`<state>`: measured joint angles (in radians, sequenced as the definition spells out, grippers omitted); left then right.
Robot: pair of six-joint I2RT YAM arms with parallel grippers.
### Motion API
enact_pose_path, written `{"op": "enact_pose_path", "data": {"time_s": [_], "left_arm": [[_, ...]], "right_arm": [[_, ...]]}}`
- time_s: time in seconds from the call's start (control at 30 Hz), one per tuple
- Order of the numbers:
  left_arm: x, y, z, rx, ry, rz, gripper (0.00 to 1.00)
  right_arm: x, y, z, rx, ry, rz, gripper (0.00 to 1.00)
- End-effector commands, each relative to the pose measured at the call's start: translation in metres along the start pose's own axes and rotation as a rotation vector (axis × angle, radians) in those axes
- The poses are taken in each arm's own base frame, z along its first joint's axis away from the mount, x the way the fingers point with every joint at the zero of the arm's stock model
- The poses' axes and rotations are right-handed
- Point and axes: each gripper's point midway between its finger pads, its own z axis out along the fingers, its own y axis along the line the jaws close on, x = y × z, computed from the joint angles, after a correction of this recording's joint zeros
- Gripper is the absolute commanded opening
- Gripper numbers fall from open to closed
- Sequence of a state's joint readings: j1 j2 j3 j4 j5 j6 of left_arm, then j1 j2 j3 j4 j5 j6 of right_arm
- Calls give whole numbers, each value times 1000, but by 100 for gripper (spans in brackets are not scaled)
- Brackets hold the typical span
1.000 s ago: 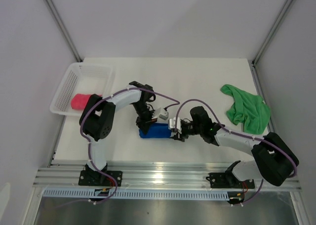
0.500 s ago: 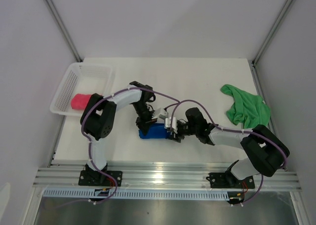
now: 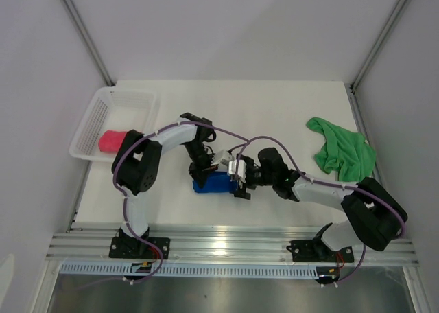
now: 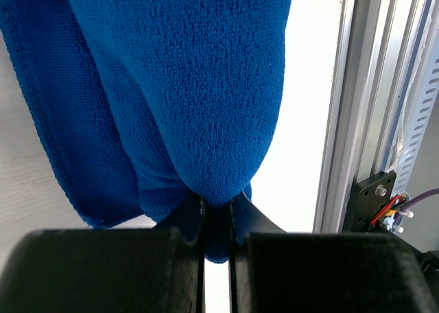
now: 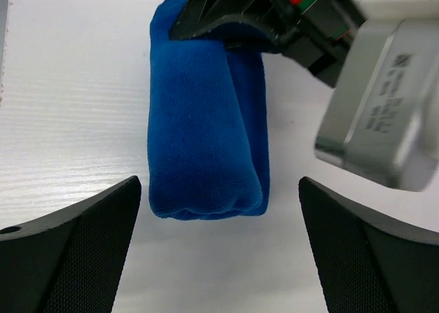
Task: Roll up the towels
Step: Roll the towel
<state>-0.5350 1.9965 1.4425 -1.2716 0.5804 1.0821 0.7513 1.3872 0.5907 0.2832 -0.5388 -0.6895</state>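
Note:
A royal blue towel lies rolled into a short cylinder near the table's front middle. My left gripper is shut on a fold at the roll's far end; in the left wrist view the blue towel hangs pinched between the left gripper's jaws. My right gripper stands wide open at the roll's right end; in the right wrist view the blue towel lies between its spread fingers, touching neither. A green towel lies crumpled at the right. A pink-red towel sits rolled in the basket.
A white mesh basket stands at the table's left edge. Aluminium rails run along the front edge. The left arm's wrist camera housing sits close above the roll's right side.
My right gripper has opened wide and let go of the blue roll. The left gripper has stayed shut on the towel, and the roll has not moved.

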Motion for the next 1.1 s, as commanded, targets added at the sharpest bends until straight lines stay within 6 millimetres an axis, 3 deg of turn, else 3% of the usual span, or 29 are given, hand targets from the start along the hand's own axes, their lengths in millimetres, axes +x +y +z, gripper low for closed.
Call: {"op": "enact_pose_path", "data": {"time_s": [0.0, 0.27, 0.43, 0.47, 0.57, 0.73, 0.8, 0.87, 1.07], "left_arm": [[-5, 0, -3, 18, -23, 20, 0], [-6, 0, -3, 19, -20, 18, 1], [-4, -1, -2, 29, -16, 8, 1], [-5, -1, -2, 31, -16, 8, 1], [-5, -1, -2, 38, -20, 5, 1], [-5, -2, -1, 44, -18, -2, 1], [-4, -3, -1, 49, -17, -9, 3], [-4, -3, -1, 50, -23, -29, 12], [-13, -1, -17, 32, -119, -85, 40]], "right_arm": [[-3, -6, 10, -6, -11, -8, 99], [13, 7, 21, -66, 13, 27, 96], [6, 7, 21, -57, -1, 43, 88], [5, 8, 22, -63, -3, 53, 84], [10, 10, 25, -63, 10, 104, 60], [15, 11, 29, -66, 24, 165, 42], [16, 12, 29, -71, 27, 207, 30], [18, 8, 27, -68, 24, 265, 20], [31, 12, 21, -120, 37, 485, 13]]}}
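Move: The rolled blue towel's right end lies about 1 cm to the left of the open right gripper and some 5 cm below it; the left gripper holds the same roll near its left end, 13 cm to the right hand's left. From the left hand the towel's right end is about 12 cm to the right and 1 cm farther out. The green towel lies roughly 35 cm right of the right hand and 10 cm farther out. Lower the wide-open right gripper about 4 cm over the right end of the blue roll, then close its fingers to pinch the towel there, rolling the wrist some 20 degrees so its front side dips. Hold the left gripper in place on its end, and only once the right has nearly shut, part the left fingers partway. ##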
